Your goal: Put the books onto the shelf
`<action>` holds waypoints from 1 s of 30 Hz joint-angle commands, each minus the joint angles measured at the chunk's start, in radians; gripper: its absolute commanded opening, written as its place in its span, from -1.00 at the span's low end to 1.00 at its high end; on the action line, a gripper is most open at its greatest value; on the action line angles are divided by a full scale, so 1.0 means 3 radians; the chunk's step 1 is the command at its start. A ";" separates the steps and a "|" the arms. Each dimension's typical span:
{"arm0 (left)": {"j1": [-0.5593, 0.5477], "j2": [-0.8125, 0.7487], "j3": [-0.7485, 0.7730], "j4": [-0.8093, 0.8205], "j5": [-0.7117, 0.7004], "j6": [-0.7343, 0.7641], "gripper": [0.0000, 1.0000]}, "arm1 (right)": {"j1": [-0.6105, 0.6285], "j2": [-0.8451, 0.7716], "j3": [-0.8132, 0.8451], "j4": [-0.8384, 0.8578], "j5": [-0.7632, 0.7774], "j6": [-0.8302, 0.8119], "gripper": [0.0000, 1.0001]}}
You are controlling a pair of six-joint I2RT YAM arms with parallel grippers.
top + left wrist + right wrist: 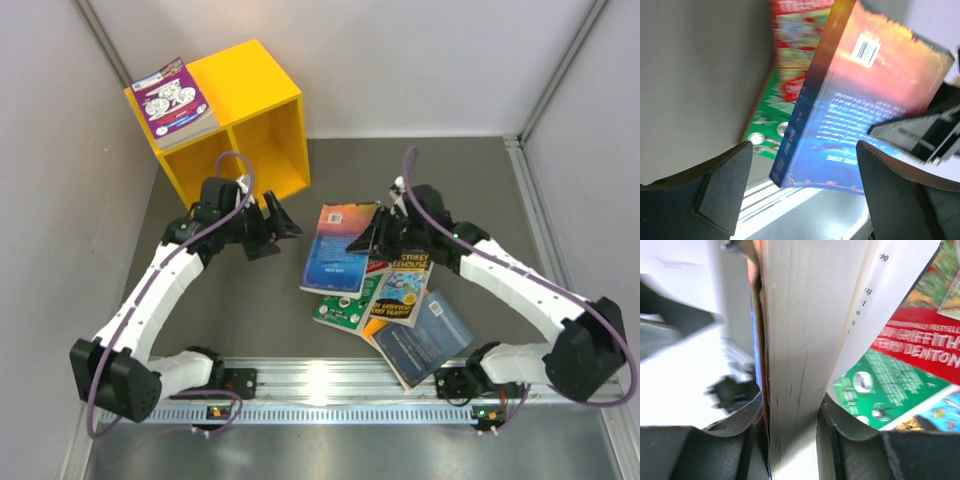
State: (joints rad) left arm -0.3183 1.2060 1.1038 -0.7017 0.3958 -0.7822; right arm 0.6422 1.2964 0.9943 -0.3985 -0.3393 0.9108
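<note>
A blue and orange book (340, 245) is lifted by its right edge, tilted over the pile, with my right gripper (372, 240) shut on it. In the right wrist view its page edge (795, 355) fills the gap of that gripper (792, 415). My left gripper (287, 224) is open just left of this book, short of touching it; its wrist view shows the book's spine and back cover (860, 115) beyond the spread gripper (805, 172). The yellow shelf (250, 95) stands at the back left. A purple book (175, 100) lies on its top.
More books lie on the table under and right of the lifted one, among them a green book (338, 312), a Treehouse book (402, 285) and a dark blue book (425, 340). Grey walls close in both sides. A metal rail (330, 385) runs along the near edge.
</note>
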 commanded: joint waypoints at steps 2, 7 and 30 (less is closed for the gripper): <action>0.0008 -0.0302 -0.0222 0.0758 0.0572 -0.0184 0.76 | -0.0243 -0.0399 0.0045 0.1265 -0.1158 0.0465 -1.00; 0.0008 -0.0390 -0.0356 0.1403 0.0879 -0.0517 0.78 | -0.0244 -0.0461 -0.0108 0.2297 -0.1563 0.1100 -1.00; 0.0043 0.0253 0.1879 0.0719 0.1089 0.0060 -1.00 | -0.0346 -0.0788 0.0060 0.1923 -0.1390 0.0953 0.99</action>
State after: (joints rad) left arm -0.3214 1.2491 1.3624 -0.4408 0.7692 -0.8810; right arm 0.5579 1.1538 0.9051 0.1783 -0.7258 1.2629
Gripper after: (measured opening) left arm 0.355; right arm 0.974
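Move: My right hand grips one long side of the blue-orange book, whose middle lies about 6 cm to its left and 2 cm lower. From my open left hand that book is some 11 cm right, 3 cm back and 4 cm below. On the table, the green book lies about 14 cm right and 7 cm back of my left hand, 20 cm down. The yellow shelf stands roughly 13 cm left of it and 26 cm ahead. I hand the book over in the air: my right hand lifts it about 10 cm and swings its fingers up towards level, while my left rises too, reaches about 5 cm right, levels its own fingers some 25 degrees and pinches the spine. Both hands climb a little farther, and only then does my right open wide. ##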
